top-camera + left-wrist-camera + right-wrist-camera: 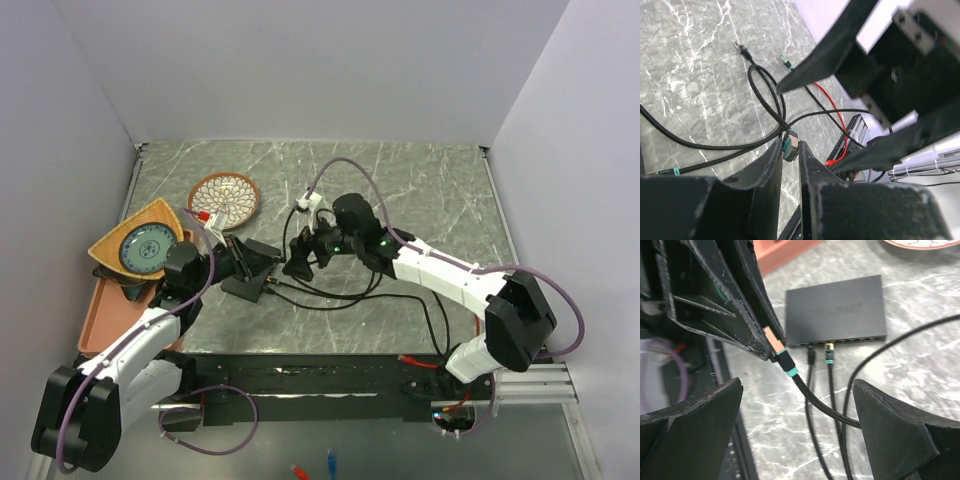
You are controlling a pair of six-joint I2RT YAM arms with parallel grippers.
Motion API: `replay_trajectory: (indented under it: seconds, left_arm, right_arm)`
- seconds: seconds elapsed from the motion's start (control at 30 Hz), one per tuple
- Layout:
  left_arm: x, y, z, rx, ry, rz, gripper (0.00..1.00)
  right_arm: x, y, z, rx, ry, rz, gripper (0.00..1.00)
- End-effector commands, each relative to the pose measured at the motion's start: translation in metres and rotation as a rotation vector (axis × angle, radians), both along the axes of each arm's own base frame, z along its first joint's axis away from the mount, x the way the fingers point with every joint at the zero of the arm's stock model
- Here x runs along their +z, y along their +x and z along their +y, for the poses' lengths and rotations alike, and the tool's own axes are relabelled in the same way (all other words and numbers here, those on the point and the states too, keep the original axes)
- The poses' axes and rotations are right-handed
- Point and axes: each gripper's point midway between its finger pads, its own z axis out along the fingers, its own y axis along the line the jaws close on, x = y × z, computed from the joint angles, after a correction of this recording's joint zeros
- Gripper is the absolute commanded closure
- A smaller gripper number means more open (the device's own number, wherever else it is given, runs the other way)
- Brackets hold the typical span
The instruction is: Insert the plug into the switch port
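The switch is a flat black box lying on the marble table, its row of sockets facing my right wrist camera. Two cable ends sit in its sockets. My left gripper is shut on the plug, a clear connector with a teal-edged black boot. In the right wrist view that plug hangs just left of the switch's front corner, a short way from the sockets. My right gripper stands open, with the plug's black cable running between its fingers untouched. From above, both grippers meet beside the switch.
A round patterned dish lies behind the switch. An orange triangular dish holding a blue plate and a terracotta tray sit at the left. Loose cable ends and a red cable lie on the table near its front edge.
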Motion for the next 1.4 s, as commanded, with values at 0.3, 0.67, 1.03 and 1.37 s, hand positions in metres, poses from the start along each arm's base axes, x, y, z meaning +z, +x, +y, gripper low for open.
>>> replay_trajectory:
  seconds: [0.3, 0.67, 1.03, 1.37]
  left_arm:
    - [0.018, 0.014, -0.011, -0.03, -0.023, 0.115, 0.99]
    - [0.009, 0.015, -0.016, -0.058, -0.055, 0.182, 0.99]
    - [0.007, 0.016, -0.016, -0.054, -0.053, 0.192, 0.99]
    - [0.004, 0.016, -0.018, -0.066, -0.06, 0.195, 0.99]
  right_arm:
    - [-0.004, 0.018, -0.006, -0.22, -0.202, -0.314, 0.23]
    - [0.0, 0.021, -0.007, -0.247, -0.169, -0.377, 0.32]
    - [0.011, 0.022, 0.009, -0.225, -0.122, -0.371, 0.44]
    - [0.005, 0.025, 0.015, -0.226, -0.137, -0.356, 0.75]
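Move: Out ahead of the right hand's wide-open fingers, about 3 cm to its left, 1 cm back and 1 cm lower, is the plug, held in the left fingertips roughly 1 cm forward and 1 cm right of the left hand point. The switch lies about 4 cm forward, 10 cm left and 12 cm below the right hand; the plugs already in its ports are some 2 cm forward, 6 cm left and 12 cm below that hand. Closing from wide open to a bit over a third, the right fingers come round the cable just behind the plug; the right hand sinks about 4 cm, eases back up a little and ends some 1.5 cm forward, tipping fingers down, rolling and turning clockwise. The left hand keeps pinching the plug, carrying it nearly 2 cm forward, slightly right and down, and tilts about 15 degrees. ##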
